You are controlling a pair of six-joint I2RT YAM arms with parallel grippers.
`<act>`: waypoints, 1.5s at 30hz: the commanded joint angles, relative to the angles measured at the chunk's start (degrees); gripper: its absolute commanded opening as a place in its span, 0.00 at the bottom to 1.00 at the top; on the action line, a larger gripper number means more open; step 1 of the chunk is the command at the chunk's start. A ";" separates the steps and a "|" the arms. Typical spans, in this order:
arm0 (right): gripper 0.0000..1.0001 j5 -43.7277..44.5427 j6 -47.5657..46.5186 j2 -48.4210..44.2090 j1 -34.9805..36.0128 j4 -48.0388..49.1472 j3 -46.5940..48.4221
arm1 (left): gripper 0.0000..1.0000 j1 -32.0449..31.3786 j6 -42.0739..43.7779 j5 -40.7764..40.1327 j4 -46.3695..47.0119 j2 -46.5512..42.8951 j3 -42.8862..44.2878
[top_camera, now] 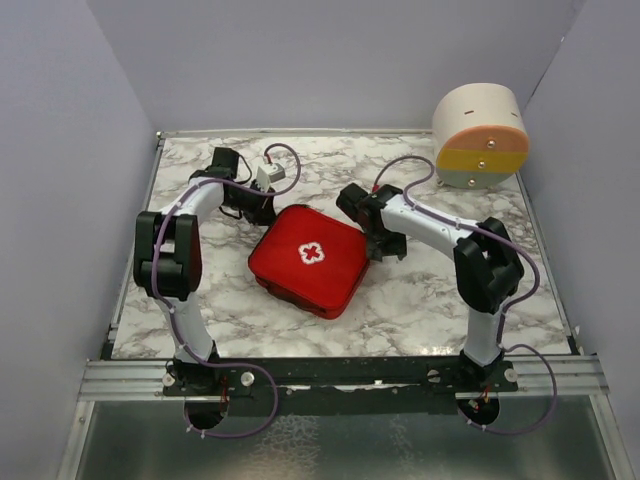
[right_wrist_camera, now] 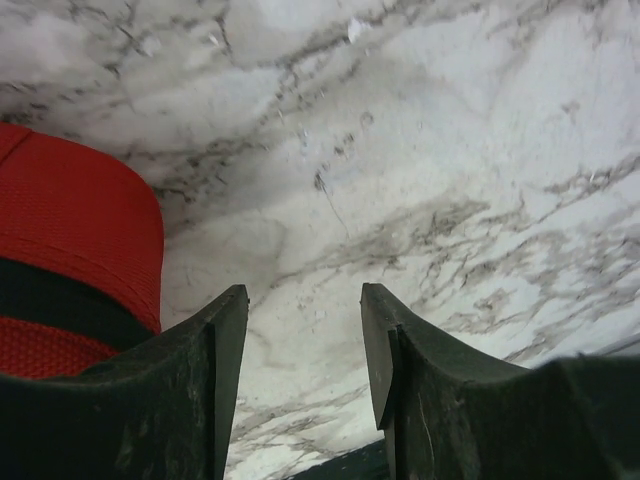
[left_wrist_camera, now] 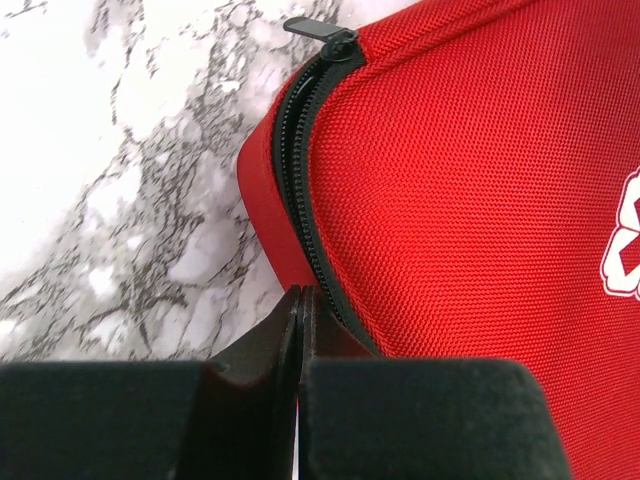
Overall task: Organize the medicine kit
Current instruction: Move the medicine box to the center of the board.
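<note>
The medicine kit [top_camera: 308,260] is a red zippered case with a white cross, lying closed in the middle of the marble table [top_camera: 430,300]. My left gripper [top_camera: 262,208] is at its far left corner. In the left wrist view the left gripper [left_wrist_camera: 300,293] is shut with nothing seen between the jaws. Its tips rest beside the black zipper of the medicine kit [left_wrist_camera: 470,180], and the zipper pull [left_wrist_camera: 322,30] lies farther along the edge. My right gripper [top_camera: 385,245] hangs open at the kit's right corner. The right gripper [right_wrist_camera: 305,295] holds nothing above bare marble, the medicine kit [right_wrist_camera: 70,220] to its left.
A round cream, orange, yellow and grey drawer container [top_camera: 480,137] stands at the back right corner. Grey walls enclose the table on the left, back and right. The arm bases sit on a metal rail [top_camera: 340,375] at the near edge.
</note>
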 commanded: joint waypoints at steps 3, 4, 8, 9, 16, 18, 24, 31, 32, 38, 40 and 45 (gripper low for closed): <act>0.50 -6.32 -5.92 12.45 -0.20 16.88 12.67 | 0.00 -1.82 0.53 3.21 -4.01 -3.26 -3.39; 0.51 -6.71 -6.75 14.18 -0.38 17.14 14.97 | 0.00 -1.85 0.43 3.15 -4.03 -3.45 -3.73; 0.50 -7.84 -10.14 20.85 -1.54 17.15 24.41 | 0.00 -1.84 -0.61 3.10 -3.98 -3.86 -4.52; 0.50 -7.97 -10.87 22.45 -1.90 17.09 26.76 | 0.00 -1.89 -0.90 3.15 -3.99 -3.79 -4.68; 0.49 -9.11 -16.17 30.24 -4.59 17.54 38.30 | 0.00 -1.85 -3.36 3.81 -3.60 -2.93 -4.74; 0.49 -9.46 -17.17 31.13 -5.24 17.71 39.76 | 0.00 -1.87 -3.91 3.54 -3.09 -2.54 -4.46; 0.50 -10.64 -19.36 27.72 -6.95 22.65 36.41 | 0.00 -1.82 -4.62 -0.41 -1.46 -0.71 -1.32; 0.52 -6.98 -22.05 17.64 -7.39 23.66 35.74 | 0.00 1.08 -8.80 -5.51 1.22 2.19 8.58; 0.53 -7.06 -22.00 16.29 -7.40 22.68 35.68 | 0.00 1.44 -9.01 -5.64 1.25 2.72 9.58; 0.54 -13.34 -16.13 8.06 -7.66 14.87 30.43 | 0.00 1.92 -9.74 -4.98 1.26 4.36 11.00; 0.54 -17.38 -14.79 4.18 -7.62 15.59 26.10 | 0.00 1.93 -10.15 -4.41 1.45 4.38 10.35; 0.52 -22.48 -22.95 -2.89 -3.28 23.02 18.66 | 0.00 1.93 -10.25 -4.17 2.08 4.13 8.94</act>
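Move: The medicine box stands with its middle about 17 cm to the right hand's left and roughly level with it fore and aft, its right corner close beside the half-open fingers. The board's centre is about 11 cm left and 3 cm ahead of the right hand. From the shut left fingers, at the box's far-left side, the box's middle lies some 10 cm right and 9 cm back, slightly lower. Right hand pushes some 21 cm forward along the box's flank, then rises back-left; left shifts left, then forward. ##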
